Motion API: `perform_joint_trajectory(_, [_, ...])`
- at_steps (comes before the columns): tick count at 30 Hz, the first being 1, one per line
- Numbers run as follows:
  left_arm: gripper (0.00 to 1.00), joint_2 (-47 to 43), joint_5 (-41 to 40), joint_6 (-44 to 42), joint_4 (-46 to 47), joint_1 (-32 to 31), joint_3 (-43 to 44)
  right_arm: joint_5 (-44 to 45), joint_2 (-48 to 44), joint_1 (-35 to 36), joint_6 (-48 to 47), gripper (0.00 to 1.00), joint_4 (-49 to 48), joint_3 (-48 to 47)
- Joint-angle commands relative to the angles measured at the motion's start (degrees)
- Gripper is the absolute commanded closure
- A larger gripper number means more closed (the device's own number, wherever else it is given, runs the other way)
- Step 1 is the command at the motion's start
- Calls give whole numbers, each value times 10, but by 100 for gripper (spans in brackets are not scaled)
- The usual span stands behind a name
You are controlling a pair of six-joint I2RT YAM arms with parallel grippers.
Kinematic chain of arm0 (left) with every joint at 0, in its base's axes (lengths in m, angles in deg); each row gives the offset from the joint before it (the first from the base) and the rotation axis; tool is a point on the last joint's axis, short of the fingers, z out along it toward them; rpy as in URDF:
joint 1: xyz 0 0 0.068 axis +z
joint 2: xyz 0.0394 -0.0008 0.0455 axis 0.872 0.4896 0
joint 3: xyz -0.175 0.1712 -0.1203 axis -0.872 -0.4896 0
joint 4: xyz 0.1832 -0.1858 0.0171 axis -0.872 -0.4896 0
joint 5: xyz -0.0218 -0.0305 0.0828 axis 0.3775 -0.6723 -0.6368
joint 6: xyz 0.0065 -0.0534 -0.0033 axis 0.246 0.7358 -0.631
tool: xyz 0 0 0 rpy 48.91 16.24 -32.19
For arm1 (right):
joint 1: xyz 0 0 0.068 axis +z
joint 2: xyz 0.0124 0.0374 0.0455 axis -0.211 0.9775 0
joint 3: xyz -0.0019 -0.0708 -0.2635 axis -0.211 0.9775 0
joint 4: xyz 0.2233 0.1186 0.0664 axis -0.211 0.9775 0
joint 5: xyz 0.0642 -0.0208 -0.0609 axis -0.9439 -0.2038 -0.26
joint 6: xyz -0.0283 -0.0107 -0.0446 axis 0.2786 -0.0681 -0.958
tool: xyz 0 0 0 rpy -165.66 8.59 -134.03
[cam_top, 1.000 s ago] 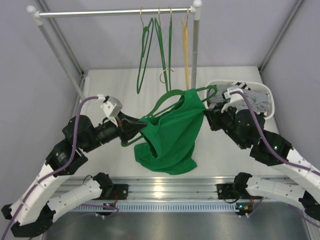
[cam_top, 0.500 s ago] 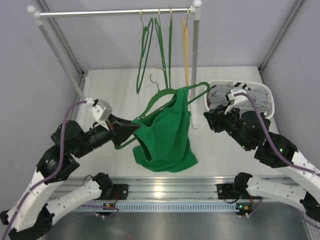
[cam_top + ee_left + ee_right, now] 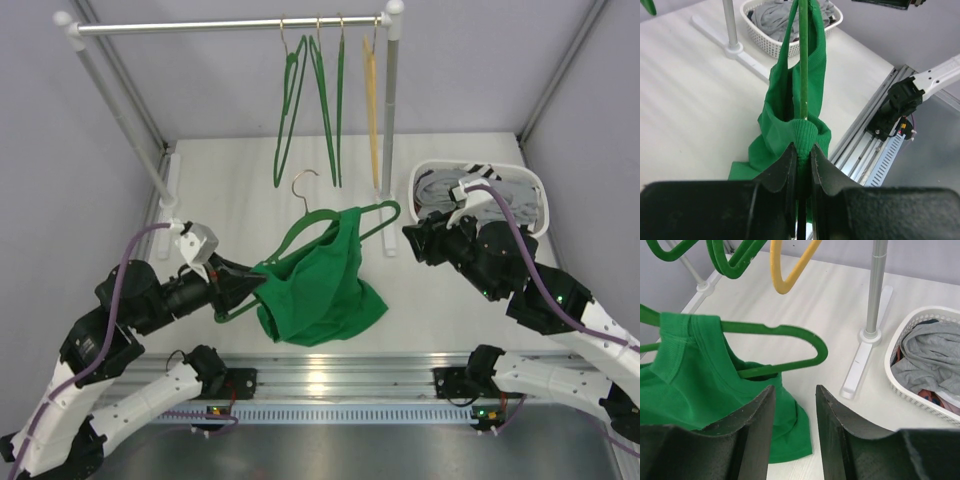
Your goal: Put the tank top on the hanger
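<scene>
The tank top (image 3: 320, 290) is bright green. It hangs partly threaded on a green hanger (image 3: 318, 214) with a metal hook, and its lower part rests on the table. One strap goes over the hanger's arm (image 3: 765, 329), and the fabric (image 3: 685, 385) bunches below it. My left gripper (image 3: 252, 284) is shut on the hanger's left end, with the tank top's ribbed edge (image 3: 802, 137) pinched between its fingers. The hanger bar (image 3: 802, 60) runs straight away from it. My right gripper (image 3: 408, 240) is open and empty, a little right of the hanger's free end (image 3: 815, 352).
A clothes rack (image 3: 230, 25) at the back holds several green hangers (image 3: 290, 110) and a yellow hanger (image 3: 372, 100). Its right post (image 3: 875, 285) and foot stand by my right gripper. A white basket (image 3: 535, 195) of grey clothes sits at the far right.
My left arm has drawn the hanger and tank top leftward, nearer and lower. The top's hem now rests on the table. My right gripper has opened and is now clear of the hanger's end.
</scene>
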Motion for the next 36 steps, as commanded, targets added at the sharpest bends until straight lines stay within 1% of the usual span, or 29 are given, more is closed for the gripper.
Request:
perform_joint_trajectory(1, [100,-19,-25,20,-22,1,-9,5,-2,0,4,62,-7,-17])
perform_joint_trajectory(6, [100,-40,-81,42,-49,1,-34,8,-3,0,5,61,-4,-16])
perform_joint_trajectory(12, [100,-63,-173,69,-60,1,-60,12,-1,0,3,61,4,-14])
perform_joint_trajectory(18, [100,-74,-271,82,-74,1,-56,15,-1,-1,3,61,7,-10])
perform_joint_trajectory(20, [100,-75,-287,82,-78,1,-55,14,1,0,3,61,8,-10])
perform_joint_trajectory(25, [100,-74,-364,81,-69,1,-52,7,14,0,-3,61,3,-14])
perform_joint_trajectory(29, [100,-38,-427,51,-32,1,-40,-15,31,0,-5,61,-5,-24])
perform_joint_trajectory(31, [100,-16,-455,15,-9,1,-36,-23,46,0,-11,61,-9,-32])
perform_joint_trajectory(32, [100,7,-476,2,18,1,-31,-30,51,0,-14,61,-11,-35])
perform_joint_trajectory(34, [100,30,-484,-37,52,1,-24,-37,68,-1,-23,61,-16,-44])
perform_joint_trajectory(36, [100,67,-510,-73,84,1,-4,-44,77,0,-32,62,-16,-53])
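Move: From the left hand, already gripping the left end of the hanger that carries the tank top, the open stretch of rail lies some 35 cm ahead, 13 cm left and 20 cm above. The nearest hanging green hanger is about 33 cm ahead, 4 cm right and 8 cm higher; the tank top's middle hangs 2 cm ahead, 11 cm right and 12 cm below. From the right hand the tank top's middle is about 17 cm left, 7 cm back and 12 cm lower. The left hand, keeping its pinch on the hanger and strap, first sinks about 6 cm while starting left, then levels off and sweeps roughly 10 cm left and, mostly later on, 8 or 9 cm forward towards the open stretch of rail, turning some 45 degrees counter-clockwise until its fingers point nearly straight ahead. The empty right hand waits with its fingers part open, then near the end eases 2 or 3 cm down and to its left without touching the tank top. ##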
